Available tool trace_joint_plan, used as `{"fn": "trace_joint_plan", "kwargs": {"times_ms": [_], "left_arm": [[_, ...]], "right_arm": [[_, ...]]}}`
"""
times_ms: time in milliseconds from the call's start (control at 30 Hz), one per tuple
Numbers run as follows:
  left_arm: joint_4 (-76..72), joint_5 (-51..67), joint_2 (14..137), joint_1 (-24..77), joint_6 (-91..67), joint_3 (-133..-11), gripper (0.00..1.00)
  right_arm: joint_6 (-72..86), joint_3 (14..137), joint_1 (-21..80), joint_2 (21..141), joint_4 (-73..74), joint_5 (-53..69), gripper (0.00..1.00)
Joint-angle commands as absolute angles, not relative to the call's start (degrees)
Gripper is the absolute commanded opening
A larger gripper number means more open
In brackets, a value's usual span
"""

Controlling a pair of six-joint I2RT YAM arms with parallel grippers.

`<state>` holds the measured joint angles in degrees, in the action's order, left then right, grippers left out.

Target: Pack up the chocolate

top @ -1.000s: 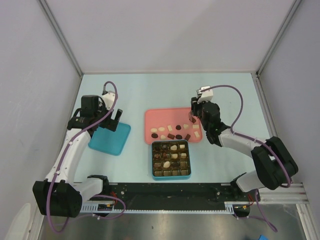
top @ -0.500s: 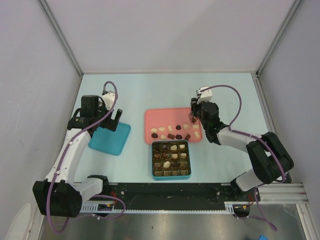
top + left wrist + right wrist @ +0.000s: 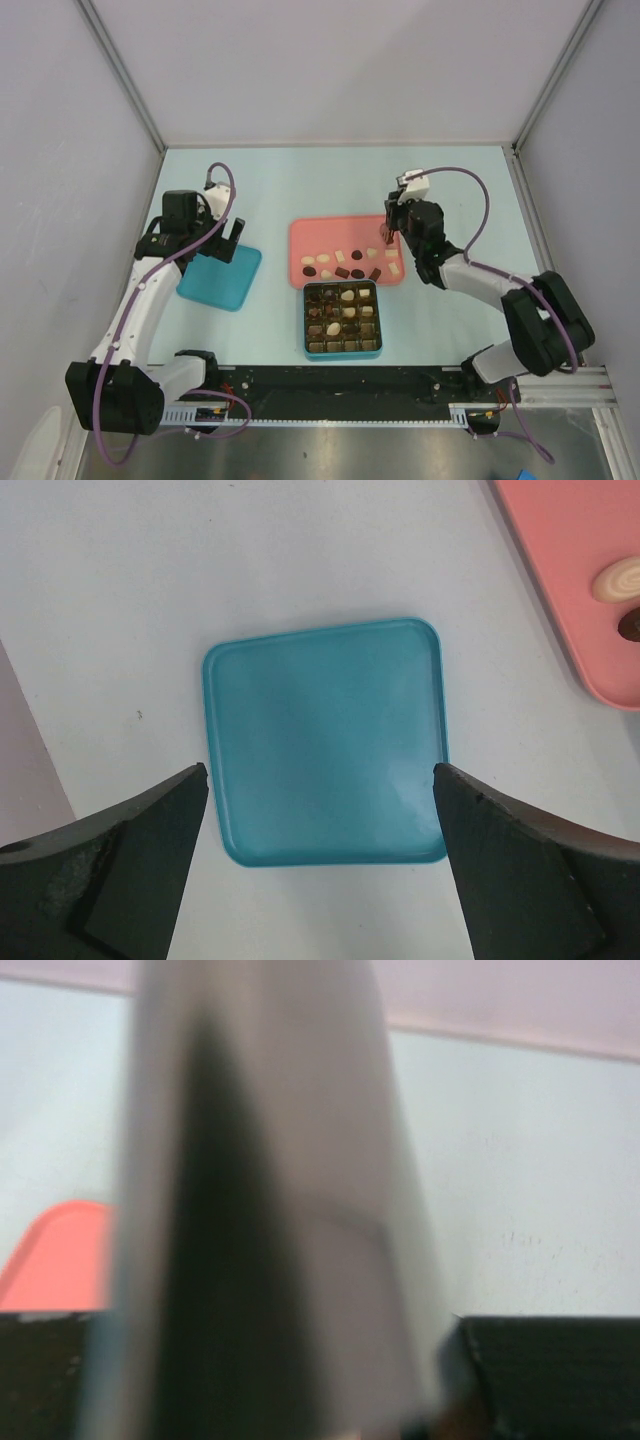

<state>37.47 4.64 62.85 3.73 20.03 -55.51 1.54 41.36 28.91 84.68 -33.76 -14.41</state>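
Observation:
Several small chocolates [image 3: 342, 256], brown and cream, lie on the pink tray [image 3: 300, 230]. Others sit in the grid cells of the teal box [image 3: 343, 354] just in front of it. My right gripper [image 3: 387, 236] hangs over the tray's far right corner, with metal tongs between its fingers. In the right wrist view the tongs are a large blur filling the gap between the jaws [image 3: 275, 1370]. My left gripper [image 3: 320, 770] is wide open above the teal lid [image 3: 325, 742], holding nothing.
The teal lid [image 3: 220, 277] lies flat at the left of the table, apart from the pink tray [image 3: 580, 590]. A cream chocolate [image 3: 620, 580] shows at that tray's edge. Grey walls enclose the table on three sides.
The right gripper's jaws have narrowed onto the metal tongs and the arm has shifted slightly. The left arm has not moved.

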Motion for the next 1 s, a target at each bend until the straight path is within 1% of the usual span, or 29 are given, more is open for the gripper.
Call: {"fn": "trace_joint_plan", "kwargs": {"times_ms": [0,200,233,333,400,533,733,833,967], "left_arm": [[37.3,4.1,62.2,3.4,20.7,-57.2,1.00],[37.2,3.8,61.9,3.4,20.9,-57.0,1.00],[37.3,3.8,61.9,3.4,20.9,-57.0,1.00],[37.3,4.3,62.0,3.4,20.6,-57.0,1.00],[37.3,4.7,62.1,3.4,20.4,-57.0,1.00],[37.3,4.9,62.3,3.4,19.8,-57.3,1.00],[37.4,4.9,62.2,3.4,19.6,-57.2,1.00],[37.4,5.0,62.1,3.4,19.6,-56.9,1.00],[37.4,5.1,62.0,3.4,19.5,-56.9,1.00]], "right_arm": [[2.2,43.2,30.7,72.3,-32.7,-12.5,0.22],[1.9,43.3,40.2,60.0,-15.4,-13.7,0.22],[3.5,43.3,41.2,56.5,-10.2,-13.6,0.22],[6.2,43.2,45.5,50.7,-0.5,-14.1,0.22],[8.4,43.2,49.6,48.3,5.8,-17.2,0.22],[12.3,43.2,56.2,45.4,11.2,-21.7,0.23],[17.6,43.1,67.7,46.8,14.8,-29.2,0.24],[18.9,42.9,71.2,47.3,16.0,-32.4,0.24],[19.3,41.8,71.5,46.9,15.4,-33.5,0.25]]}}
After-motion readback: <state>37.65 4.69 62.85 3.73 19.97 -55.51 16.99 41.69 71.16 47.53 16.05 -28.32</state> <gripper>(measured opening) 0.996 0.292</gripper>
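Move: The right hand holds the tongs, which hang down with a dark chocolate pinched at the tips about 16 cm below the hand, barely above the pink tray. The chocolate box has its middle roughly 26 cm back, 12 cm to this hand's left and 15 cm down. The pink tray's middle is about 4 cm back, 10 cm left; a light chocolate lies some 6 cm back and 1 cm right. From the idle left hand, the box is about 15 cm back and 26 cm right, 15 cm down. Keeping the tongs squeezed at an unchanged opening, the right hand springs up some 12 cm off the pink tray and sweeps back and a little left towards the chocolate box, about 25 cm back in all. Partway there it starts sinking again, easing down about 7 cm as it arrives over the box's right side, while the wrist turns roughly 25 degrees counter-clockwise and the fingers finally tip slightly down. ##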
